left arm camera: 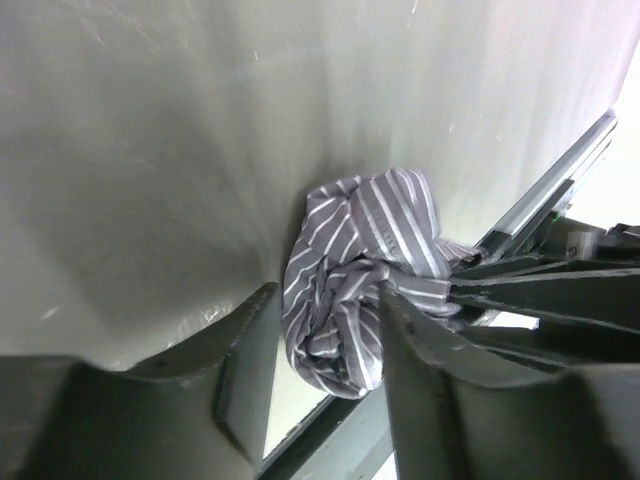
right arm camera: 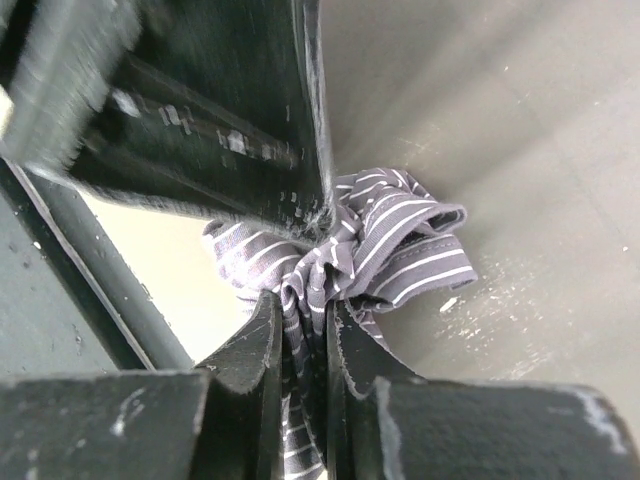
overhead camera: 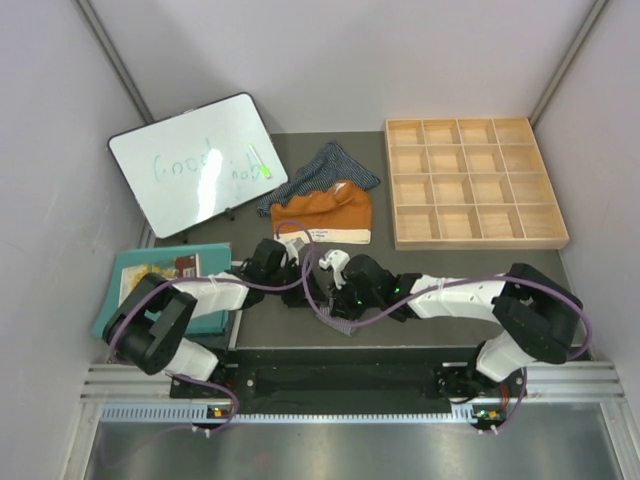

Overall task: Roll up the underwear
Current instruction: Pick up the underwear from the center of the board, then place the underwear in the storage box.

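Observation:
A grey pinstriped pair of underwear (left arm camera: pixel 355 270) is bunched into a loose roll between my two grippers, just above the table. In the right wrist view my right gripper (right arm camera: pixel 305 310) is shut on a fold of this cloth (right arm camera: pixel 390 240). My left gripper (left arm camera: pixel 328 300) stands open around the bundle: the cloth rests against one finger (left arm camera: pixel 420 370) and a gap shows beside the other. From above, the left gripper (overhead camera: pixel 298 285) and the right gripper (overhead camera: pixel 322 290) meet near the table's front middle and hide part of the bundle. Behind them lie a rust-orange pair (overhead camera: pixel 335 212) and a navy striped pair (overhead camera: pixel 325 168).
A whiteboard (overhead camera: pixel 195 165) leans at the back left. A wooden tray (overhead camera: pixel 472 182) with several compartments lies at the back right. A teal mat (overhead camera: pixel 120 275) with a booklet on it is at the left, under the left arm. Grey walls close in on both sides.

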Available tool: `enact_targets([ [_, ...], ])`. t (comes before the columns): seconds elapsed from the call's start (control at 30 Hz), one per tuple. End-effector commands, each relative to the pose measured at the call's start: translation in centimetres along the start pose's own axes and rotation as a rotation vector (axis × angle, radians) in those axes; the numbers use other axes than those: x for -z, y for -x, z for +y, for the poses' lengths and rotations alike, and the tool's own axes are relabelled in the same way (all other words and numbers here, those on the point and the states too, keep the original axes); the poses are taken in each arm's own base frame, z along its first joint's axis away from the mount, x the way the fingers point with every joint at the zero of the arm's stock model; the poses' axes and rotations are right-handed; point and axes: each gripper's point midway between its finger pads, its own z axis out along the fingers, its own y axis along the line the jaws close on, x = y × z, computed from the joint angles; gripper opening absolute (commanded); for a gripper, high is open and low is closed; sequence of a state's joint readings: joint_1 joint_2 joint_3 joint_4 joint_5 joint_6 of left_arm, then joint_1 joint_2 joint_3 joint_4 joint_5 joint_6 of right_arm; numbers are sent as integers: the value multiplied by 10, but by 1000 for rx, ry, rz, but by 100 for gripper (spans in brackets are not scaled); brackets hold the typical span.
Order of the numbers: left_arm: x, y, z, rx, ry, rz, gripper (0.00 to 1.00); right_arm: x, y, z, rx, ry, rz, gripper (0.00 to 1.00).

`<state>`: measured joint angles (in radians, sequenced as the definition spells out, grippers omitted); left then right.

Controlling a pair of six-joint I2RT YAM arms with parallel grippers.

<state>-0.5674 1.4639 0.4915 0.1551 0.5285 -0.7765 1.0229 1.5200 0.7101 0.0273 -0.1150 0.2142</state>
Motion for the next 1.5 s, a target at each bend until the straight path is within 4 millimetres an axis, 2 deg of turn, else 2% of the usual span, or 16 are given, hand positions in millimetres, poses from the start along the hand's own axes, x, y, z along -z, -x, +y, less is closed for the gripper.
enact_targets([
  [0.0,18,24,-12,-12,-21,-85,56,3,-21,-11,-26,-74,59,0],
  [0.03,23,31,-16,-34,-23,-109,59,7,-20,-12,-45,-77,45,0],
  [0.17,41,48,-2,-27,43,-177,67,22,-10,-22,-100,-91,-10,0],
  [0.2,47,49,9,11,76,-178,68,27,-7,-28,-120,-99,-23,0],
  [0.3,63,62,23,53,104,-215,70,46,3,-39,-162,-124,-57,0],
  [0.4,79,78,27,74,113,-250,70,76,21,-74,-232,-217,-115,0],
  [0.43,84,87,23,61,109,-265,70,88,34,-93,-255,-266,-153,0],
  [0.5,90,98,20,57,113,-282,70,106,43,-119,-279,-340,-175,0],
  [0.53,92,100,19,59,117,-281,70,119,54,-142,-317,-391,-210,0],
  [0.67,96,112,13,51,118,-271,69,138,74,-194,-406,-495,-257,0],
  [0.8,105,132,11,37,133,-283,69,143,105,-233,-442,-540,-326,0],
  [0.83,106,135,11,31,135,-282,69,135,104,-243,-457,-545,-310,0],
  [0.9,109,141,12,36,139,-284,69,138,112,-259,-477,-574,-327,0],
  [1.0,112,147,17,39,146,-285,68,133,110,-280,-524,-601,-335,0],
  [1.27,118,153,29,68,153,-295,67,118,107,-305,-590,-605,-364,0],
  [1.47,119,153,34,77,154,-290,66,94,87,-315,-618,-612,-313,0],
])
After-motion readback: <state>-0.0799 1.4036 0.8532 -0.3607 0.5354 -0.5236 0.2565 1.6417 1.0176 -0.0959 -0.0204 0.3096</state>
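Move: The right hand already pinches the underwear. The wooden tray's near-left compartment lies about 23 cm ahead and 20 cm to its right, some 2 cm lower. The orange garment is about 25 cm ahead and 3 cm left of the right hand, and the dark patterned cloth 34 cm ahead and 4 cm left. From the left hand the compartment is roughly 19 cm ahead and 25 cm right. Right hand carries the underwear 25 cm forward, 20 right, over the near-left compartment; left opens wider, withdrawing forward-left. ##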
